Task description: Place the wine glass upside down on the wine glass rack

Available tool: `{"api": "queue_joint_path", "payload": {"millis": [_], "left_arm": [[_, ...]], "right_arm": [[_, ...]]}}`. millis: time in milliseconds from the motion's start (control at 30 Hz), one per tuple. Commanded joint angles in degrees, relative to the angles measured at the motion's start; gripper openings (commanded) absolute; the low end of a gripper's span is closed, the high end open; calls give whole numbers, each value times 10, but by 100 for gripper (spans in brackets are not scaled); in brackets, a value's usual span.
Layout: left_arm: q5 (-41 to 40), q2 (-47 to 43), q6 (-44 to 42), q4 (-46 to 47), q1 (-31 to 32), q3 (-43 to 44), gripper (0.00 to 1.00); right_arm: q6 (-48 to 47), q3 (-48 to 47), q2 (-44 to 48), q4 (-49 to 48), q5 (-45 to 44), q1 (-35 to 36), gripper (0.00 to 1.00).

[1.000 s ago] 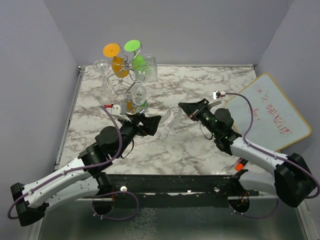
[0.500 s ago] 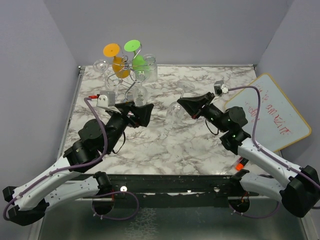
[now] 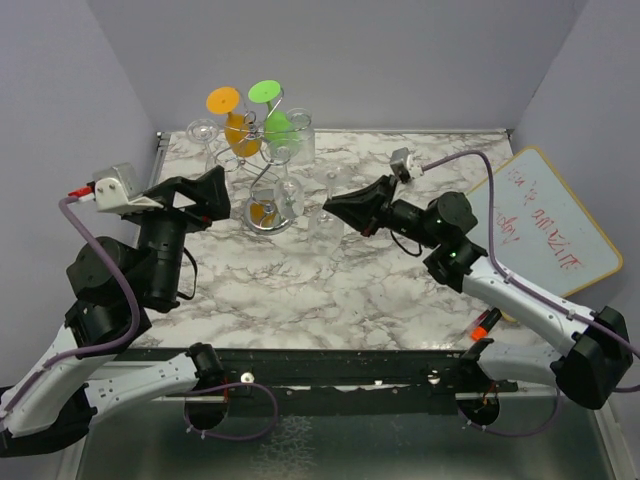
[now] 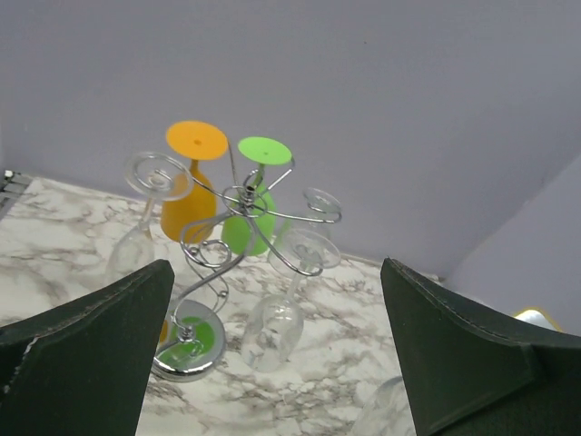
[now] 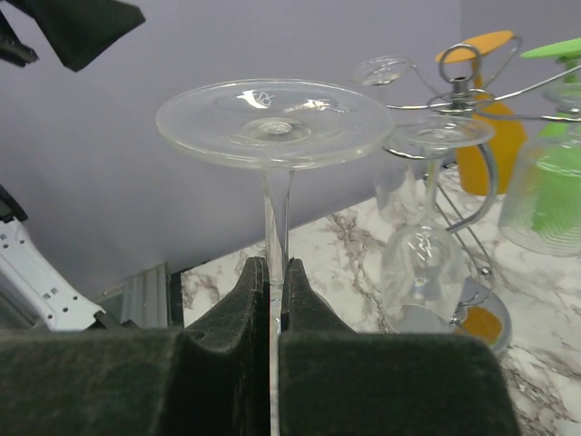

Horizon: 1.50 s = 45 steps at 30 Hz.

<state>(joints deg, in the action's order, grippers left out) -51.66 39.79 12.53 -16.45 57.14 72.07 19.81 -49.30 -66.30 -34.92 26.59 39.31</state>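
Note:
My right gripper (image 5: 274,268) is shut on the stem of a clear wine glass (image 5: 272,123), held upside down with its round foot on top. In the top view the right gripper (image 3: 335,207) holds the wine glass (image 3: 322,225) just right of the wine glass rack (image 3: 262,150), a silver wire stand on a round shiny base (image 3: 268,214). An orange glass (image 3: 238,128), a green glass (image 3: 276,118) and clear glasses hang on the rack. My left gripper (image 3: 222,192) is raised left of the rack and open, with nothing in it. In the left wrist view the left gripper (image 4: 277,282) frames the rack (image 4: 238,195).
A whiteboard (image 3: 545,225) with red writing leans at the table's right edge. A hanging clear glass (image 5: 422,263) is the rack's nearest to the held glass. The back wall stands close behind the rack. The marble table (image 3: 330,290) reaches to the arms' bases.
The right gripper has lifted the wine glass higher and carried it left toward the rack. The left arm has risen and swung left, away from the glass.

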Motion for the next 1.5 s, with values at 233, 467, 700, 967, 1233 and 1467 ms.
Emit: {"api": "queue_joint_path", "payload": {"millis": [233,467,700,967,1233,1467], "left_arm": [[-96,-26,-123,-41,3,44,97],[-123,-76,-137,-58,3,36,97],[-136,-112,-137,-76,3,19,97],[-126,-141,-128,-88,3,12,97],[-127,-142,-149,-97,3,30,97],[-124,-146,-153,-97,4,30,97]], "right_arm": [[-54,-127,-112,16,-93,107,1],[-53,-207,-207,12,-198,155,0],[-17,-287,-301,27,-311,184,1],[42,-376,-377,68,-404,198,0],[66,-415,-424,107,-497,205,1],[63,-458,-463,131,-493,205,1]]}}
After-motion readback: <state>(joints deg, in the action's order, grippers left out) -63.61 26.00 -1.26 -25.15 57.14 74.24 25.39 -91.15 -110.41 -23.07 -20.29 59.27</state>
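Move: The right hand holds the clear wine glass upside down by its stem. The rack's free front-left hook lies about 13 cm ahead of this hand, 23 cm to its left and some 3 cm lower. The rack's hub is about 22 cm ahead and 18 cm left, roughly level; a hung clear glass is some 13 cm ahead, 10 cm left and 5 cm lower. For the left hand the free hook is about 20 cm straight ahead and 12 cm lower. Leftward first, then curving forward and down, the right hand carries the inverted glass about 18 cm left, 10 cm forward and 5 cm down to the rack's free front-left hook, keeping its grip on the stem. Its wrist swings some 25 degrees clockwise and tips the glass's foot forward. The empty left hand, still open, backs off 12 cm left and a little back. ##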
